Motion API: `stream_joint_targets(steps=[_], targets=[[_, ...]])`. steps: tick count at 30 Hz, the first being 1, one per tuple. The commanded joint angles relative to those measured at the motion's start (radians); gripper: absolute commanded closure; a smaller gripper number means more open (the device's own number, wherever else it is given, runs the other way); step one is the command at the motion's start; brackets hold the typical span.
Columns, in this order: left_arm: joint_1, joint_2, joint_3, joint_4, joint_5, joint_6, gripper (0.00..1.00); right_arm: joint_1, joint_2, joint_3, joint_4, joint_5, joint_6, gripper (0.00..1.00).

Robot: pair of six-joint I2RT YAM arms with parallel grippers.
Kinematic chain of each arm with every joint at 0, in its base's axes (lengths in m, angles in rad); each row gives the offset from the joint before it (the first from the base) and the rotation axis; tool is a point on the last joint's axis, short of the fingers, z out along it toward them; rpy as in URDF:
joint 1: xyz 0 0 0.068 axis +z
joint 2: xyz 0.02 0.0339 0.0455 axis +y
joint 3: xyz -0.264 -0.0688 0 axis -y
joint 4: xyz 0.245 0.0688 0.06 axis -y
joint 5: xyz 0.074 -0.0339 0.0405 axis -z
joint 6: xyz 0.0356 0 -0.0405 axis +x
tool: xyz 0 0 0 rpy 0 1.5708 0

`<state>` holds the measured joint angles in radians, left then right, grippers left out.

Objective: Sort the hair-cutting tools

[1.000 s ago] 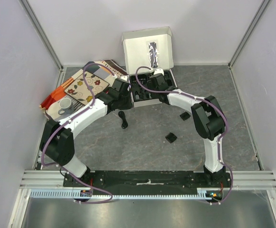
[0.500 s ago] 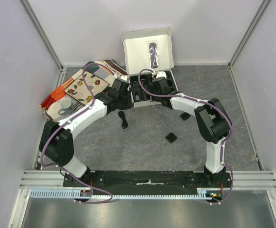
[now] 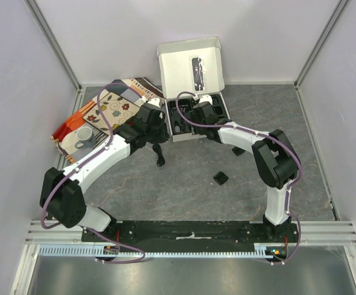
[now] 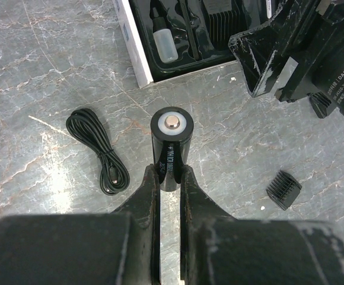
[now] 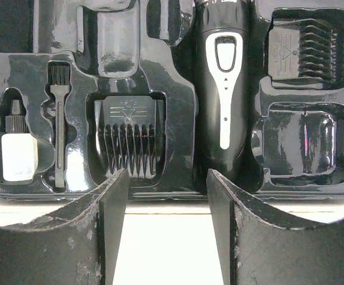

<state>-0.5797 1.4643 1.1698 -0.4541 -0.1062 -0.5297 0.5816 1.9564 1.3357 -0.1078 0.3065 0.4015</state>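
Note:
My left gripper (image 4: 171, 172) is shut on a small black cylinder (image 4: 171, 142) with a silver end cap, held above the table just in front of the white box (image 4: 131, 44). A coiled black cord (image 4: 98, 151) lies to its left and a black comb attachment (image 4: 283, 190) to its right. My right gripper (image 5: 167, 178) stands open and empty over the near rim of the black tray (image 5: 178, 95). In the tray lie the black-and-silver clipper (image 5: 222, 89) and two comb attachments (image 5: 127, 139) (image 5: 302, 50). In the top view both grippers (image 3: 155, 126) (image 3: 193, 114) are at the box's front.
The tray also holds a small brush (image 5: 57, 124) and a white bottle (image 5: 16, 151); some pockets are bare. Two loose black combs (image 3: 221, 178) (image 3: 238, 150) lie on the table. A white cup (image 3: 84, 134) sits on patterned cloth at far left. The box lid (image 3: 190, 64) stands upright.
The left arm's elbow has swung out to the left while its gripper stayed by the box with the cylinder. The right gripper has shifted slightly nearer over the tray's front.

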Motion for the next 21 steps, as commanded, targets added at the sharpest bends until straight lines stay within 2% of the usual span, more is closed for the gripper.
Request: stream_joint_targets(steps=[1,13,21], targets=[[-0.005,-0.059,-0.018,0.025,-0.035,-0.016,0.98,0.023,-0.028,-0.015,-0.104,0.009,0.013,0.37],[-0.006,-0.136,-0.058,0.017,-0.026,-0.026,0.98,0.063,-0.082,-0.107,-0.145,0.031,0.062,0.37],[-0.011,-0.189,-0.084,0.000,-0.018,-0.035,0.98,0.096,-0.145,-0.162,-0.204,0.052,0.177,0.38]])
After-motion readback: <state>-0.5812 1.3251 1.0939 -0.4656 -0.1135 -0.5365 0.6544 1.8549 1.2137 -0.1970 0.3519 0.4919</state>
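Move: The right hand, its fingers parted, is at the middle of the box's near edge, with the box's middle about 7 cm ahead and 3 cm below. Inside the box, the clipper lies some 5 cm ahead and 3 cm to its right, the seated comb 2 cm ahead and 2 cm to its left. From the left hand, still gripping the small black battery, the box's middle is roughly 10 cm ahead, 12 cm right and 13 cm below; the coiled cable lies about 4 cm back and 2 cm left. With its opening unchanged and its fingertips still hooked over the tray's near lip, the right hand drags the box straight back towards the robot by about 5 cm, starting slowly and speeding up, while it sinks about 1 cm and its fingers tip slightly further down. The left hand keeps its hold on the battery and draws back and up about 2 cm each, drifting a little left beside the box's near left corner. ##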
